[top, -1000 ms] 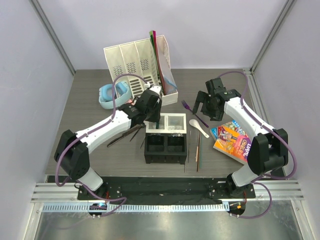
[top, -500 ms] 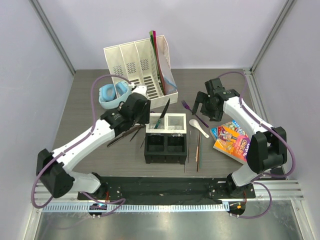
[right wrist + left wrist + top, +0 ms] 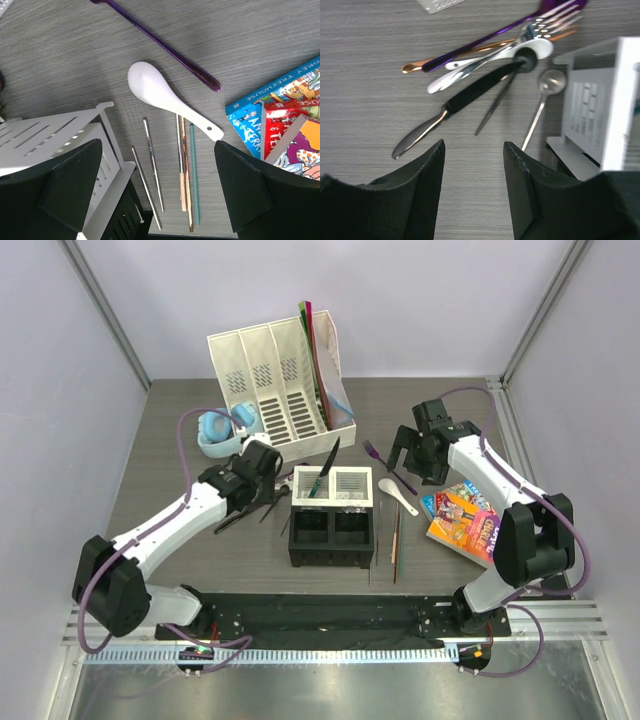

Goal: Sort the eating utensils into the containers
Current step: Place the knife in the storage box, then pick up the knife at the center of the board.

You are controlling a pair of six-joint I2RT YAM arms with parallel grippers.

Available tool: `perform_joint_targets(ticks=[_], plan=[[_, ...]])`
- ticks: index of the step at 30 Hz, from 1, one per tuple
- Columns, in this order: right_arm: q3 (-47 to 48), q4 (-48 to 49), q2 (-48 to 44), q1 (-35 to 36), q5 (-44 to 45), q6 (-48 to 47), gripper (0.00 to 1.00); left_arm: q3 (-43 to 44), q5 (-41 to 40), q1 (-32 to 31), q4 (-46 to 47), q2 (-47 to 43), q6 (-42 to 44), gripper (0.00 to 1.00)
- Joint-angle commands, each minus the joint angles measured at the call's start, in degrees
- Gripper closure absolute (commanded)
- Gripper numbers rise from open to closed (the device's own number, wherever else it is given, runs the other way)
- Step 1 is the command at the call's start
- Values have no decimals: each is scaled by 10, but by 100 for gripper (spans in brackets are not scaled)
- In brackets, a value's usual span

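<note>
The four-cell caddy stands mid-table, and a black utensil leans upright in its back-left white cell. My left gripper hangs open and empty over a pile of cutlery. In the left wrist view that pile holds a black knife, a purple piece, a white spoon and a metal spoon, just ahead of the left gripper. My right gripper is open and empty above a white soup spoon, a purple handle and loose chopsticks.
A tall white file organiser stands at the back, with blue headphones to its left. A colourful book lies right of the chopsticks. The caddy's white wall is close on the left gripper's right.
My left gripper opened and let go of the black utensil, which now stands in the caddy's back-left cell. The gripper then drew back left over the cutlery pile. The right arm barely moved.
</note>
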Motion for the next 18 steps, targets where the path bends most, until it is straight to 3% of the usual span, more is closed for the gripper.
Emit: perform_joint_targets(ticks=[1,7,18], plan=[[-17,12,-33,-11,7,-6,0,10,3,25,-5,37,1,48],[-39,14,-52,-31,9,-7,0,14,63,74,-9,103,0,47],[-70,15,-75,-52,8,-8,0,11,88,111,-17,152,2,46]])
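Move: Below the left hand, about 12 cm down, lies the black knife, its middle some 4 cm ahead and 3 cm to the left. The black spoon crosses by its blade, about 5 cm ahead and 3 cm right of the hand. The silver fork lies roughly 10 cm ahead and 2 cm right, and the storage box about 18 cm right and level. From the right hand the black knife is some 42 cm left, 3 cm back and 11 cm below. Sinking about 8 cm towards the black knife, the empty left hand also slides some 3 to 4 cm left and tips its fingers roughly 15 degrees steeper, slowing near the end; the fingers stay half open and stop short of the knife. Meanwhile the right hand, still wide open, eases about 4 cm right and some 2 cm back, towards the books. ##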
